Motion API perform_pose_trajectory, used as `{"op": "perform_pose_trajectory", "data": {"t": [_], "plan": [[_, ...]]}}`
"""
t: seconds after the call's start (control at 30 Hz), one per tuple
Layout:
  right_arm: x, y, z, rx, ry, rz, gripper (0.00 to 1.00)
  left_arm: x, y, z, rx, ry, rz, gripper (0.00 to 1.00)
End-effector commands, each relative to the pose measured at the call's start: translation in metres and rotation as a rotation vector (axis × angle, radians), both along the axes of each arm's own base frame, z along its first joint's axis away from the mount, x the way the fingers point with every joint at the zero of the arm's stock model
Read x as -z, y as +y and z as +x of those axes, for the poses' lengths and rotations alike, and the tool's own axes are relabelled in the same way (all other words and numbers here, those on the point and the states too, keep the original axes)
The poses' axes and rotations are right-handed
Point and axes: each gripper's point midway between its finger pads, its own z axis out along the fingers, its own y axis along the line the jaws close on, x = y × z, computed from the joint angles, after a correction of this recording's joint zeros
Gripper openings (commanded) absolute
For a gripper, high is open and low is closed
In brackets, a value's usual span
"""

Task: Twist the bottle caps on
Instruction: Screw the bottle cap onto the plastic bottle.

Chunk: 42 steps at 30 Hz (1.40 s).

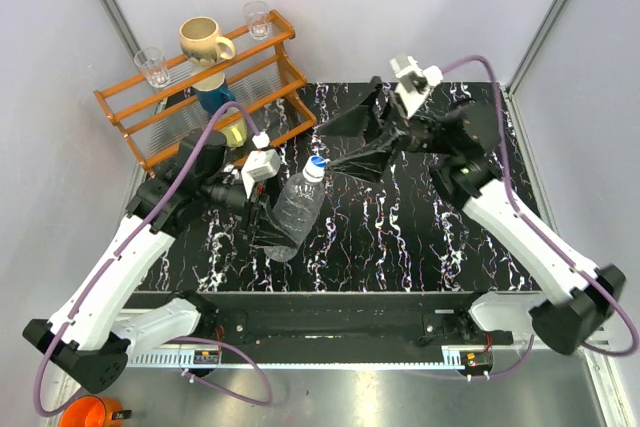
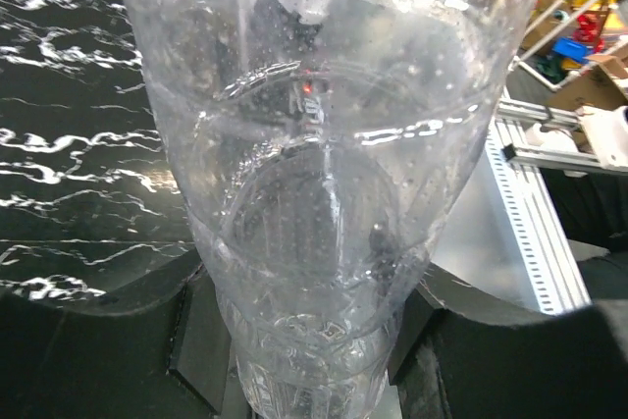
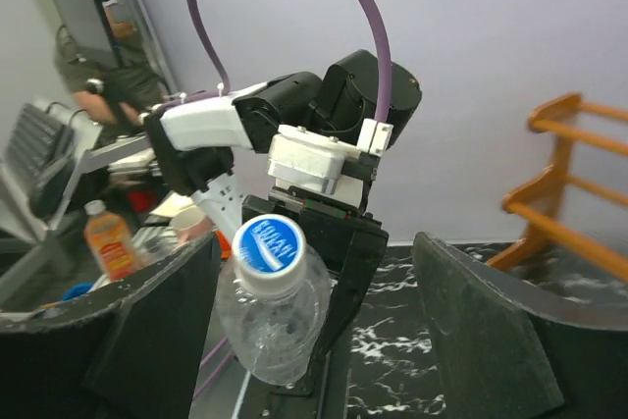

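A clear ribbed bottle point(image 1: 298, 202) hangs tilted above the black marble table, neck toward the far right. My left gripper point(image 1: 270, 230) is shut on its lower body. In the left wrist view the bottle point(image 2: 324, 144) fills the frame, pinched at the bottom by my left gripper point(image 2: 306, 345). A white bottle cap point(image 1: 316, 163) with a blue top sits on the neck. My right gripper point(image 1: 328, 148) stands open just short of the cap. In the right wrist view the cap point(image 3: 268, 245) lies just beyond the spread fingers of the right gripper point(image 3: 316, 277), close to the left finger point(image 3: 157, 331) and apart from the right one.
An orange wooden rack point(image 1: 140, 117) stands at the back left with two drinking glasses point(image 1: 152, 66), a cream mug point(image 1: 204, 41) and a blue cup point(image 1: 213, 95). The black marble table point(image 1: 400, 237) stretches to the right. Grey walls close in both sides.
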Motion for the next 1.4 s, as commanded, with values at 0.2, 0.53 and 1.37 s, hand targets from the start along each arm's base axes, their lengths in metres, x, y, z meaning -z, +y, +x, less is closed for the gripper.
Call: {"op": "perform_pose_trajectory", "data": {"t": [0.2, 0.53, 1.37], "plan": [[-0.009, -0.008, -0.039, -0.316, -0.067, 0.042, 0.82, -0.018, 0.001, -0.018, 0.127, -0.042, -0.11, 0.0], [-0.005, -0.007, -0.038, -0.34, -0.044, 0.059, 0.79, -0.022, -0.004, -0.009, 0.121, -0.039, -0.115, 0.0], [-0.001, 0.012, -0.023, -0.339, -0.012, 0.045, 0.54, -0.023, -0.009, 0.0, 0.111, -0.041, -0.11, 0.0]]}}
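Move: The blue-topped cap already sits on the tilted bottle's neck, about 5 cm to the open right gripper's left, 2 cm back and around 1 cm below it. The bottle's body slopes away below the cap, its middle some 9 cm left, 8 cm back and 8 cm down; the wooden rack stands roughly 29 cm left, 13 cm ahead and far lower. From the left hand, still gripping the bottle, the cap is about 9 cm ahead, 4 cm right and 9 cm up. Turning about 20 degrees counter-clockwise, the right hand dips left and down, swings back some 4 cm while rising again, then eases forward, left and down by about 2 cm each way, towards the cap. Its wide-open fingers narrow by about a third to bracket the cap. The left hand keeps its grip, holding the bottle nearly still. ##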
